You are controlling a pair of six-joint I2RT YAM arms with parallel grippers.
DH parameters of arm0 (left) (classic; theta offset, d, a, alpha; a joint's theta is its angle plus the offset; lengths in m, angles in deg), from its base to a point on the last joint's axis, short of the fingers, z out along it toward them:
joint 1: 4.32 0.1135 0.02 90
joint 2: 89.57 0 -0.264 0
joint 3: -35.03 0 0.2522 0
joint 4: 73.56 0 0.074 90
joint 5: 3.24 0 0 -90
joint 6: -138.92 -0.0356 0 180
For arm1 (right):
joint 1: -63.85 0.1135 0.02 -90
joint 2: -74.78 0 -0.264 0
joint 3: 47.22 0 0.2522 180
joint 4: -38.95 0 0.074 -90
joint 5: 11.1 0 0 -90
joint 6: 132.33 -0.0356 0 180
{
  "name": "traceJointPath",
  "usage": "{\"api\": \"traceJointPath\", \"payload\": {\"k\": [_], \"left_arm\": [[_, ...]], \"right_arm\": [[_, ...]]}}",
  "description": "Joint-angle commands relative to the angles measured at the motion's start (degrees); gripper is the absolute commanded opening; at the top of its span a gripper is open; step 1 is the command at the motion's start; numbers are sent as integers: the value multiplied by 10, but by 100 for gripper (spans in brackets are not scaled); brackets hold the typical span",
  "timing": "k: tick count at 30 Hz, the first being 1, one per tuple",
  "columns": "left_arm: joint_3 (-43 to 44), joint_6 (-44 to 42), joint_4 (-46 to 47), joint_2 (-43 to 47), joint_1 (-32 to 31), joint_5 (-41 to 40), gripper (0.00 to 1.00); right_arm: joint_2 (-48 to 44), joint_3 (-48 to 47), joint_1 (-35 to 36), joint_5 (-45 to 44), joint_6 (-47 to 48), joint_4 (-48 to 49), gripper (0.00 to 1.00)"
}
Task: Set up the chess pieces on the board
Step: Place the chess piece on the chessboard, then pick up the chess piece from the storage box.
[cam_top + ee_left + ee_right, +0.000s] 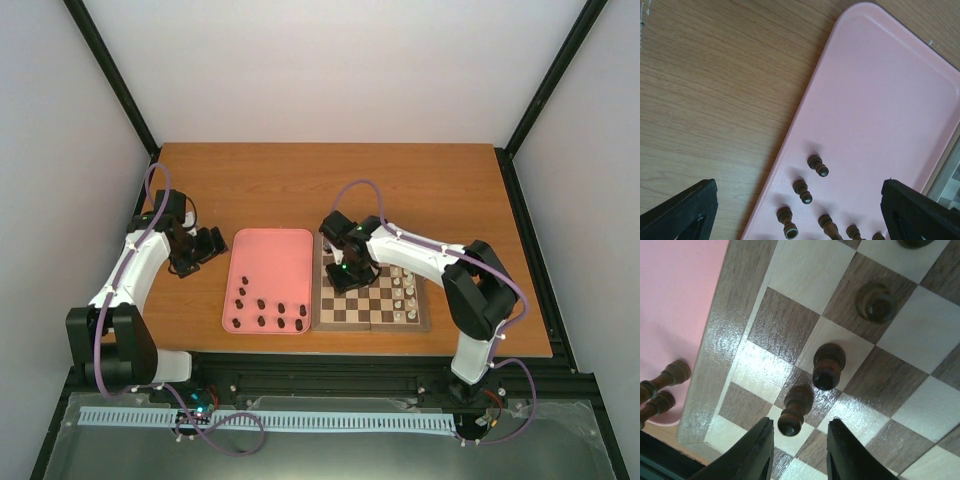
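The board (368, 327) lies right of centre, with a few dark chess pieces (829, 365) standing on its left squares. My right gripper (346, 273) hovers over that corner. In the right wrist view its fingers (759, 450) stand open on either side of one upright dark piece (795, 410), with a narrow gap on each side. Several more dark pieces (262, 306) lie in the pink tray (268, 250). My left gripper (210, 244) hangs wide open over bare tabletop just left of the tray, holding nothing.
Cream-white pieces (404, 292) fill the board's right columns. The pink tray (675, 290) sits directly against the board's left border (715, 340). Bare wooden tabletop (330, 185) stretches behind both, and also left of the tray (715, 100).
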Motion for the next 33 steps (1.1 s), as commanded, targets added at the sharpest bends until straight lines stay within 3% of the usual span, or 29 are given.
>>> {"api": "traceJointPath", "payload": {"k": [1, 6, 12, 19, 27, 33], "left_arm": [[7, -1, 10, 9, 2, 7, 100], [8, -1, 10, 9, 2, 9, 100], [11, 0, 8, 9, 2, 12, 100], [10, 25, 7, -10, 2, 19, 100], [39, 62, -33, -34, 5, -104, 100], [35, 98, -48, -55, 37, -139, 100]], "right_arm": [[-37, -43, 4, -19, -3, -38, 32], [-36, -101, 9, -30, 10, -73, 43], [30, -217, 32, -5, 50, -85, 49], [145, -324, 50, 72, 55, 4, 51], [311, -500, 66, 117, 65, 0, 50], [381, -573, 80, 140, 53, -10, 49]]}}
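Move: The pawn next in line, the outermost of the left-hand column in the pink tray, lies about 24 cm left of the right hand, 4 cm ahead and 2 cm lower. A second tray pawn stands 3 cm nearer the robot than it. The pawn just set on the board stands between the right fingers, with another board pawn 3 cm beyond it. From the left hand the tray pawn is roughly 9 cm right, 4 cm back and 9 cm below. Up first, clear of the placed pawn, then left in an arc about 10 cm high across the board's edge, the right hand sinks over the tray towards its outermost pawn, ending some 21 cm left and 7 cm forward. Its fingers open further to about half, while they tilt to point more leftward and the hand turns slightly counter-clockwise. Late on, the empty left hand starts drawing left and a little down, away from the tray. ##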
